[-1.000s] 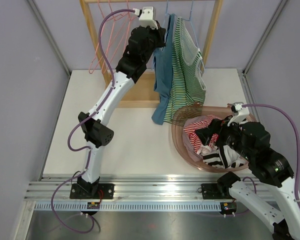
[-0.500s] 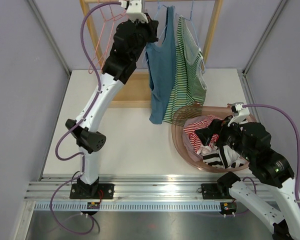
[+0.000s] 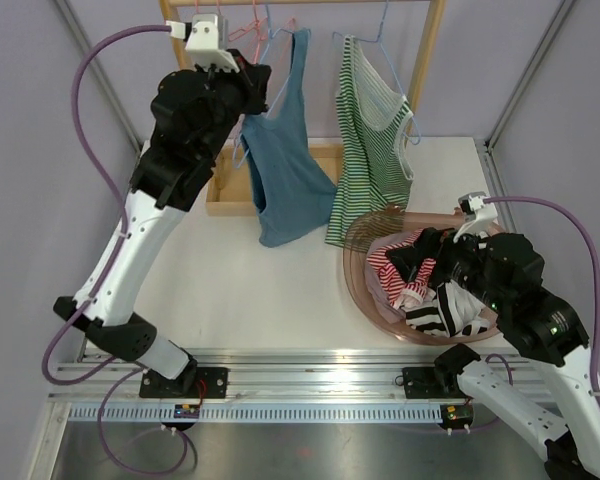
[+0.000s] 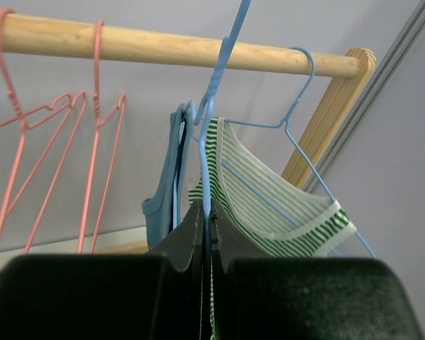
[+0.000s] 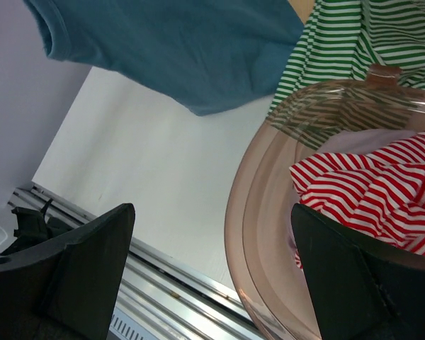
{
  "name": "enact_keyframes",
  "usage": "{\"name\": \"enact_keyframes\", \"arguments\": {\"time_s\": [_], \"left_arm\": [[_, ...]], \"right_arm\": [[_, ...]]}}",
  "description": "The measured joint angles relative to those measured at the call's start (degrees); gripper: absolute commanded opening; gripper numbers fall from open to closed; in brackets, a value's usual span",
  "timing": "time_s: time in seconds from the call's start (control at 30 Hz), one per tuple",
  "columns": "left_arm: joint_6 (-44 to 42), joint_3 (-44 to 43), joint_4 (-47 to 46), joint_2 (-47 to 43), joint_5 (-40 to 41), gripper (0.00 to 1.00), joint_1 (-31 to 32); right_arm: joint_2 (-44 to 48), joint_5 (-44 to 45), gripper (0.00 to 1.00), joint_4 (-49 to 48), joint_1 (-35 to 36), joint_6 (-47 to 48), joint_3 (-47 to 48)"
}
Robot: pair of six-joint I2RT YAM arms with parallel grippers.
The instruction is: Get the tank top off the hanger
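A blue tank top (image 3: pixel 285 170) hangs from a light blue wire hanger (image 3: pixel 271 45) in front of the wooden rack. My left gripper (image 3: pixel 248 80) is shut on that hanger's wire (image 4: pixel 207 142) just below its hook, left of the rack's middle. In the left wrist view the gripper (image 4: pixel 205 212) clamps the wire, with the blue top (image 4: pixel 163 205) behind it. The hook runs up out of that frame. My right gripper (image 5: pixel 212 248) is open and empty, high over the basket (image 5: pixel 255 212). The blue top's hem (image 5: pixel 177 49) shows above it.
A green-striped tank top (image 3: pixel 370 150) hangs on another blue hanger (image 4: pixel 297 106) from the wooden rod (image 4: pixel 127 46). Pink empty hangers (image 4: pixel 57 142) hang at the left. The round pinkish basket (image 3: pixel 365 290) at the right holds red-striped (image 5: pixel 368 184) and other clothes.
My left arm has swung left, carrying the hanger and blue tank top away from the striped top, which now hangs apart. My right arm has barely moved.
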State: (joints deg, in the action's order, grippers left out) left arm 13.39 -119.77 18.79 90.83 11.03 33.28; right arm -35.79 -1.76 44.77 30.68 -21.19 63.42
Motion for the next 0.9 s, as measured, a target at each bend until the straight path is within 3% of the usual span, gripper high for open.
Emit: {"name": "enact_keyframes", "arguments": {"time_s": [0.27, 0.67, 0.8, 0.9], "left_arm": [[0.13, 16.28, 1.66, -19.43, -0.9, 0.0, 0.09], [3.41, 36.72, 5.29, -45.57, -9.66, 0.0, 0.17], [5.18, 41.35, 6.14, -49.68, -10.56, 0.0, 0.17], [6.21, 42.75, 7.26, -50.23, -11.37, 0.0, 0.17]], "right_arm": [[-6.99, -8.5, 1.0, -9.4, 0.0, -0.79, 0.92], [-29.46, -24.59, 0.99, -33.33, 0.31, -7.78, 9.22], [-37.81, -23.52, 1.0, -34.38, 3.76, -6.36, 16.68], [-42.93, -17.55, 1.0, -32.72, 9.66, -2.01, 22.71]]}}
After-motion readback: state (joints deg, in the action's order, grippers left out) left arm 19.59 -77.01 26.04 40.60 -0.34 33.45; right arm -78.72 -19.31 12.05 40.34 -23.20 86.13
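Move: My left hand holds the blue hanger, already off the rod, with the blue tank top hanging about 6 cm ahead, 4 cm right and 15 cm below. I'm taking it to open space 21 cm back, 9 left and 7 down. From my empty right hand the blue tank top is some 26 cm ahead, 22 left and 8 above. The green striped tank top is about 27 ahead, 5 left and level with that hand; the basket's middle is 5 ahead, 10 right and 28 below. I keep my left fingers shut on the blue hanger and draw it back about 21 cm and to the left, away from the rack, sinking near the end and turning slightly clockwise. Meanwhile I swing my open right hand from above the basket about 20 cm left, also forward and up, turning it counter-clockwise towards the tank top's upper shoulder. ##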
